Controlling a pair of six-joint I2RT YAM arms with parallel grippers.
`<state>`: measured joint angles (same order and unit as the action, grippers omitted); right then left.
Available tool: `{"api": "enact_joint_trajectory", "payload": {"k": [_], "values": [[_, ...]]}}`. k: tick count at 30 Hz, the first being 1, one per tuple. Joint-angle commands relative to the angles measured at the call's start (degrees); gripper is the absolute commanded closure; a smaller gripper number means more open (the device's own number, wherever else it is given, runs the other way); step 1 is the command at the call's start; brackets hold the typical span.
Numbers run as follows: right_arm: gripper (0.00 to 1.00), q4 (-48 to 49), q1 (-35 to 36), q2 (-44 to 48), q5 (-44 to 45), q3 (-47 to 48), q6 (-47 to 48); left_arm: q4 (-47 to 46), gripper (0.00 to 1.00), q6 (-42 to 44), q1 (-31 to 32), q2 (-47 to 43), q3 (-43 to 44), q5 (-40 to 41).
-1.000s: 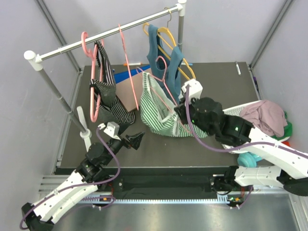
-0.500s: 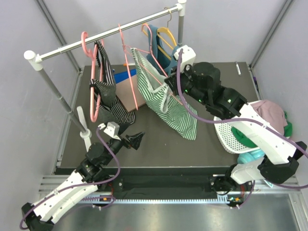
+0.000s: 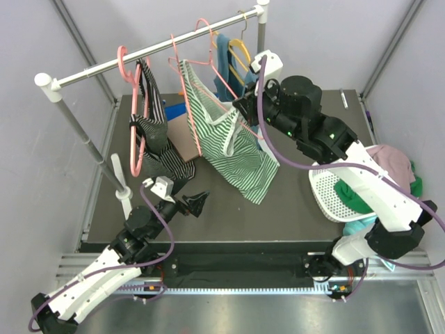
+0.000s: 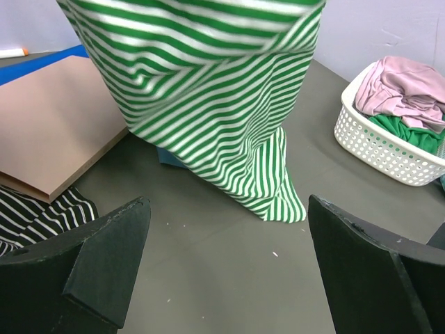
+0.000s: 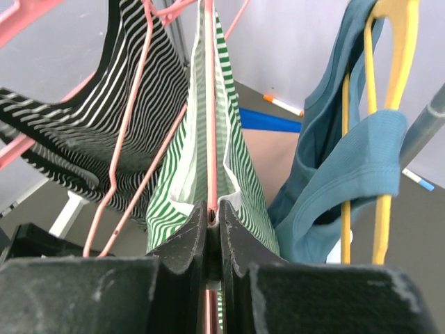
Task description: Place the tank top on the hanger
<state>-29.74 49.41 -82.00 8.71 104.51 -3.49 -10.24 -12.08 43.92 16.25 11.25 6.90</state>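
The green-and-white striped tank top (image 3: 233, 142) hangs on the thin pink hanger (image 3: 210, 49), its hem dangling above the table. My right gripper (image 3: 243, 111) is shut on the hanger's wire (image 5: 209, 104) and holds it up beside the rail, with the hook close to the bar. The striped fabric (image 5: 240, 174) drapes on both sides of that wire. My left gripper (image 3: 191, 202) rests low near the table's front left, open and empty. In its wrist view the tank top (image 4: 208, 104) hangs ahead of my left gripper (image 4: 229, 264).
The clothes rail (image 3: 153, 52) carries a thick pink hanger with a black-and-white striped garment (image 3: 156, 132), an empty thin pink hanger (image 3: 186, 97) and a teal top (image 5: 348, 160) on a yellow hanger (image 5: 389, 21). A brown board (image 4: 55, 118) lies behind. A white basket (image 3: 334, 191) of clothes stands right.
My right arm has lifted the hanger and tank top up and to the left, from low over the table to the rail. The left arm has stayed put.
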Motion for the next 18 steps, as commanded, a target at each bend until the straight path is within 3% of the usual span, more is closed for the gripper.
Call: {"api": "enact_joint_trajectory", "payload": {"k": [1,11,18], "values": [[1.0,4.34,-2.21,-1.85,-2.11,6.14,0.32,-1.45,0.01,-0.4,-0.06,-0.69,1.41,-0.39],[1.0,3.54,-6.25,-5.63,-5.46,6.76,-1.08,-1.1,0.01,-0.49,-0.06,-0.78,1.5,0.14],[0.98,6.0,-6.69,-3.35,-5.37,0.62,-2.14,-0.92,0.01,-0.58,-0.06,-0.87,1.5,0.22]]}}
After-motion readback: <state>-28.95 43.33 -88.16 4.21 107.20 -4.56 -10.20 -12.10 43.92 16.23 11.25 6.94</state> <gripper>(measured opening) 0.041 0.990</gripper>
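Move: My right hand holds the pink hanger with the green striped tank top by its right shoulder. The spot on the rail for its hook is some 14 cm ahead of that hand, 11 cm left and 11 cm up. The blue top on the yellow hanger is about 15 cm ahead, 3 cm left and a bit lower; an empty pink hanger is roughly 7 cm ahead and 20 cm left. From my left hand that rail spot is about 24 cm ahead, 3 cm right and well above. Keeping my right fingers shut on the pink hanger's shoulder, I carry the hanger and tank top about 4.5 cm forward, rising slightly at first, then sinking some 3 cm from that crest, to set the hook over the rail. The way runs between the empty pink hanger and the blue top, with the wrist tipping barely downwards. ##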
